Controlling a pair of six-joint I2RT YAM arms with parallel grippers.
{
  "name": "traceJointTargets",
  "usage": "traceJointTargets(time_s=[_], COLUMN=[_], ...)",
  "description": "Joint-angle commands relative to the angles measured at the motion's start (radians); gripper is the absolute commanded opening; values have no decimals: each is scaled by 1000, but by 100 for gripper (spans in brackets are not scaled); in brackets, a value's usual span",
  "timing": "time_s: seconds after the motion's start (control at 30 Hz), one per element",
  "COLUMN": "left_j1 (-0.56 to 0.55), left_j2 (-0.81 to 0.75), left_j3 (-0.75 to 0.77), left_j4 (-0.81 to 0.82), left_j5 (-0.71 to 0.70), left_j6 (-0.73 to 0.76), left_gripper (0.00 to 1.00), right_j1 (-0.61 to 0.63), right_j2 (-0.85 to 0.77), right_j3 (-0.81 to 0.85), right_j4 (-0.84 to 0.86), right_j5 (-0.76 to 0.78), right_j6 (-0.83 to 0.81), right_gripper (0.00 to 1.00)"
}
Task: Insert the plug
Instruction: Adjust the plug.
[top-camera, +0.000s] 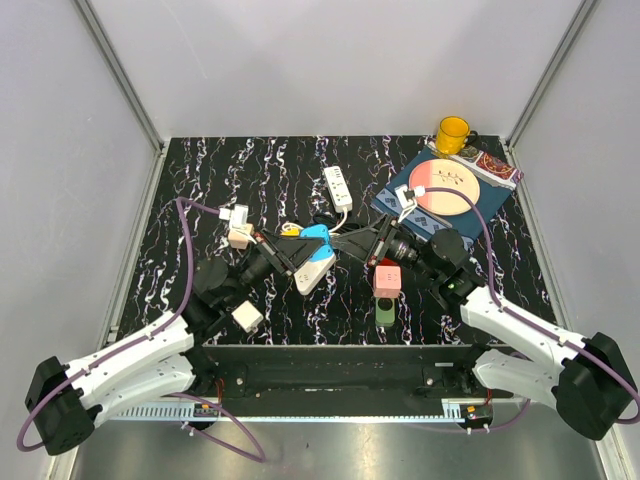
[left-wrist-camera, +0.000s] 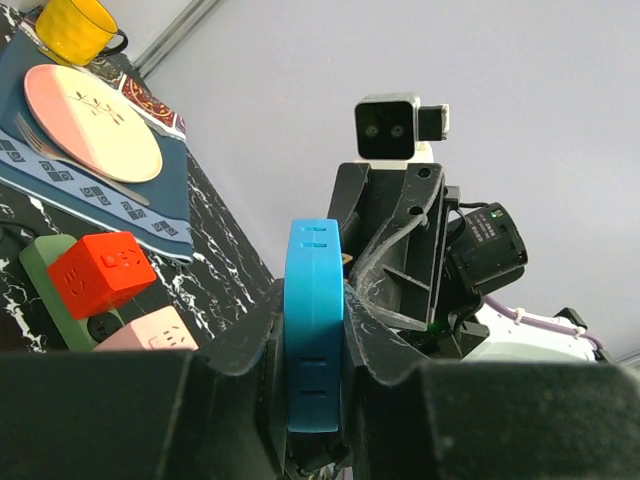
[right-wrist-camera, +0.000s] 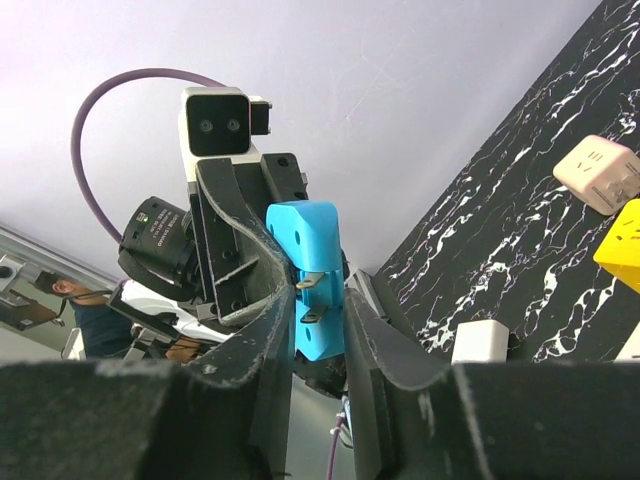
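The blue plug (top-camera: 316, 238) hangs above the table's middle, held between both arms. My left gripper (top-camera: 298, 252) is shut on its flat sides; in the left wrist view the plug (left-wrist-camera: 314, 330) stands edge-on between the fingers of this gripper (left-wrist-camera: 314, 375). My right gripper (top-camera: 346, 246) faces it from the right. In the right wrist view the plug (right-wrist-camera: 318, 270) shows two metal prongs pointing at one finger, and the other finger lies against its back, so this gripper (right-wrist-camera: 318, 325) is closing around it.
A white power strip (top-camera: 338, 187) lies behind the plug and another (top-camera: 318, 272) below it. Red (left-wrist-camera: 100, 270) and pink (top-camera: 388, 282) cube adapters sit on a green strip (top-camera: 385, 312). A plate (top-camera: 445, 187) and yellow mug (top-camera: 453, 133) stand back right. Beige (top-camera: 240, 236) and white (top-camera: 247, 316) adapters lie left.
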Motion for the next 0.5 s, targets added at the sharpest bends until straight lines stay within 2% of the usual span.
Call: traceJointTargets(time_s=[0.0, 0.27, 0.47], left_j1=[13, 39, 51], left_j2=[-4, 8, 9], left_j3=[-16, -42, -67], left_j4=[133, 233, 294], left_j5=[24, 75, 100], left_j6=[-27, -85, -105], left_gripper=[0, 0, 0], right_j1=[-10, -16, -20], right_j2=[-12, -6, 21], right_j3=[-5, -27, -33], right_j4=[71, 116, 175], right_j5=[11, 2, -24], right_j6=[13, 48, 99], right_gripper=[29, 14, 10])
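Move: The blue plug, still in the left fingers, has its prongs facing the right hand: its middle lies about 4 cm left of the right hand, level in height, and some 2 cm right of the left hand. From the right hand, the pink plug is about 12 cm right, 2 cm back and 16 cm below; the red plug is 11 cm right, 3 cm ahead; the white triangular block is 6 cm left, 1 cm ahead, 18 cm below. Right fingers close at the prongs, hand staying put, while the left keeps the plug, tipping up about 5 degrees. ##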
